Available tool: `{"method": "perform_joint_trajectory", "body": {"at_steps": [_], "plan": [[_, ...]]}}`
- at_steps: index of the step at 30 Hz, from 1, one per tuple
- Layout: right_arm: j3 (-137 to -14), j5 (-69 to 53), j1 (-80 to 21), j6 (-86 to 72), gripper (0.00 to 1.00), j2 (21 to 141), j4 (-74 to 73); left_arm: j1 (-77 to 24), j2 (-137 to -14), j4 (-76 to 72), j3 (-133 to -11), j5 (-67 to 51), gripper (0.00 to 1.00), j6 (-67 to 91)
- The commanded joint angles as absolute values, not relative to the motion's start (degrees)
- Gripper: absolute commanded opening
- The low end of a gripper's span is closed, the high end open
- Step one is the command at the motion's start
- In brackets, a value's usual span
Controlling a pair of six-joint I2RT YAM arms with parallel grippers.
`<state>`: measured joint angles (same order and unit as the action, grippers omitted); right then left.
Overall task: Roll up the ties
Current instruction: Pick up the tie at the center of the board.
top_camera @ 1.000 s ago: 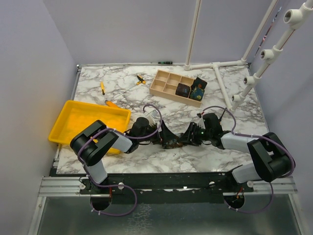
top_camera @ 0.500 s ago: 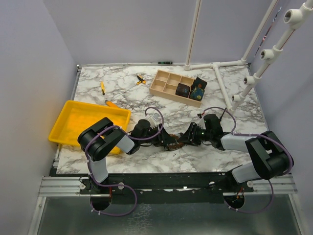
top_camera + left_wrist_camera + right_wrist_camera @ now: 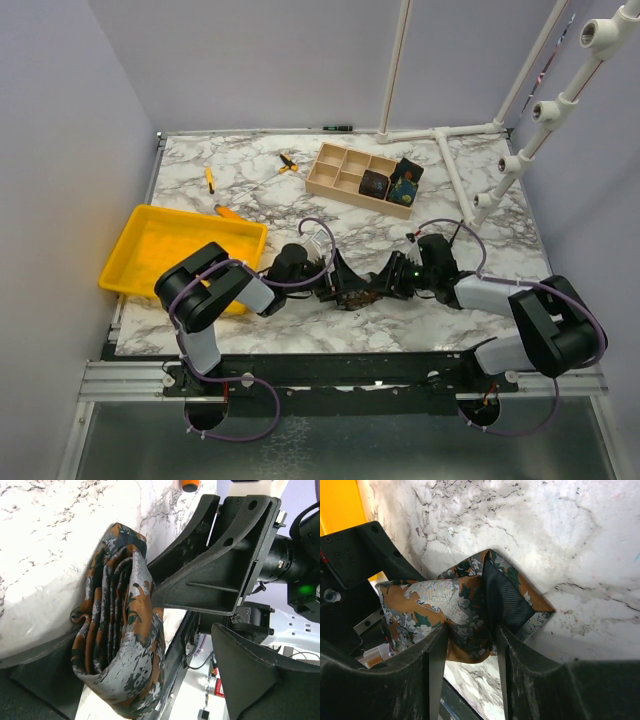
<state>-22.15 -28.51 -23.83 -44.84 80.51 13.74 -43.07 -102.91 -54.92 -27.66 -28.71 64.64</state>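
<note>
A rust-brown mottled tie (image 3: 352, 292), wound into a fist-sized roll, lies on the marble table between both grippers. In the right wrist view the roll (image 3: 462, 607) is pinched between my right gripper's (image 3: 468, 647) fingers, with its dark lining showing. In the left wrist view the roll (image 3: 120, 630) rests against one finger (image 3: 35, 672) of my left gripper (image 3: 150, 680). Its jaws stand wide apart and the other finger (image 3: 255, 675) is clear of the fabric. From above, the left gripper (image 3: 333, 284) and right gripper (image 3: 383, 286) meet at the roll. Three dark rolled ties (image 3: 390, 183) sit in the wooden box.
A wooden compartment box (image 3: 345, 170) stands at the back centre. A yellow tray (image 3: 165, 250) lies at the left, next to the left arm. Orange-handled screwdrivers (image 3: 209, 178) lie at the back left. White pipe framing (image 3: 455, 175) runs along the right side.
The left arm has leaned a little to the right, closer to the roll. The right gripper keeps its hold on the roll in the same place.
</note>
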Motion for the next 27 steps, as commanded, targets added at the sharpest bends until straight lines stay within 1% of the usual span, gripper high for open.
{"method": "perform_joint_trajectory", "body": {"at_steps": [1, 5, 8, 16, 22, 25, 27], "plan": [[-21.2, -21.5, -24.0, -40.5, 0.46, 78.6, 2.9, -43.5, -99.5, -42.2, -25.2, -24.9, 0.99, 63.3], [-21.9, -21.3, -24.0, -40.3, 0.53, 76.0, 1.4, -43.5, -95.7, -32.5, -25.4, -21.9, 0.99, 63.7], [-21.8, -21.0, -24.0, -41.4, 0.57, 74.5, 1.7, -43.8, -94.4, -32.2, -24.1, -21.0, 0.99, 67.2], [-23.4, -18.7, -24.0, -41.6, 0.61, 70.3, 0.2, -45.6, -92.3, -32.2, -22.4, -17.6, 0.99, 71.5], [-27.5, -17.8, -24.0, -38.8, 0.71, 67.7, -5.6, -47.6, -91.5, -32.4, -21.2, -14.6, 0.99, 73.3], [-28.9, -18.9, -24.0, -37.8, 0.70, 68.2, -5.5, -48.9, -91.7, -33.6, -21.2, -13.8, 0.99, 74.0], [-29.8, -20.5, -24.0, -37.1, 0.66, 69.6, -5.2, -49.5, -92.2, -34.9, -21.2, -13.4, 0.99, 74.5]]}}
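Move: The rolled tie lies flat on the board between the two hands: its middle is about 4 cm to the right of the left hand, 2 cm nearer the robot and 3 cm below. From the right hand, the tie is some 6 cm to the left, 2 cm back and 1 cm lower. The wooden tray's middle stands roughly 25 cm ahead and 6 cm right of the left hand; the yellow tray's is 38 cm to its left, 5 cm ahead. The right fingers, still around the tie's right end, open and let it go, easing about 2 cm right before lifting some 3.5 cm clear. The left hand, already wide open, slips 2 cm left off the roll, then draws back about 2 cm towards the robot, its fingers dipping slightly and swinging some 10 degrees counter-clockwise. ##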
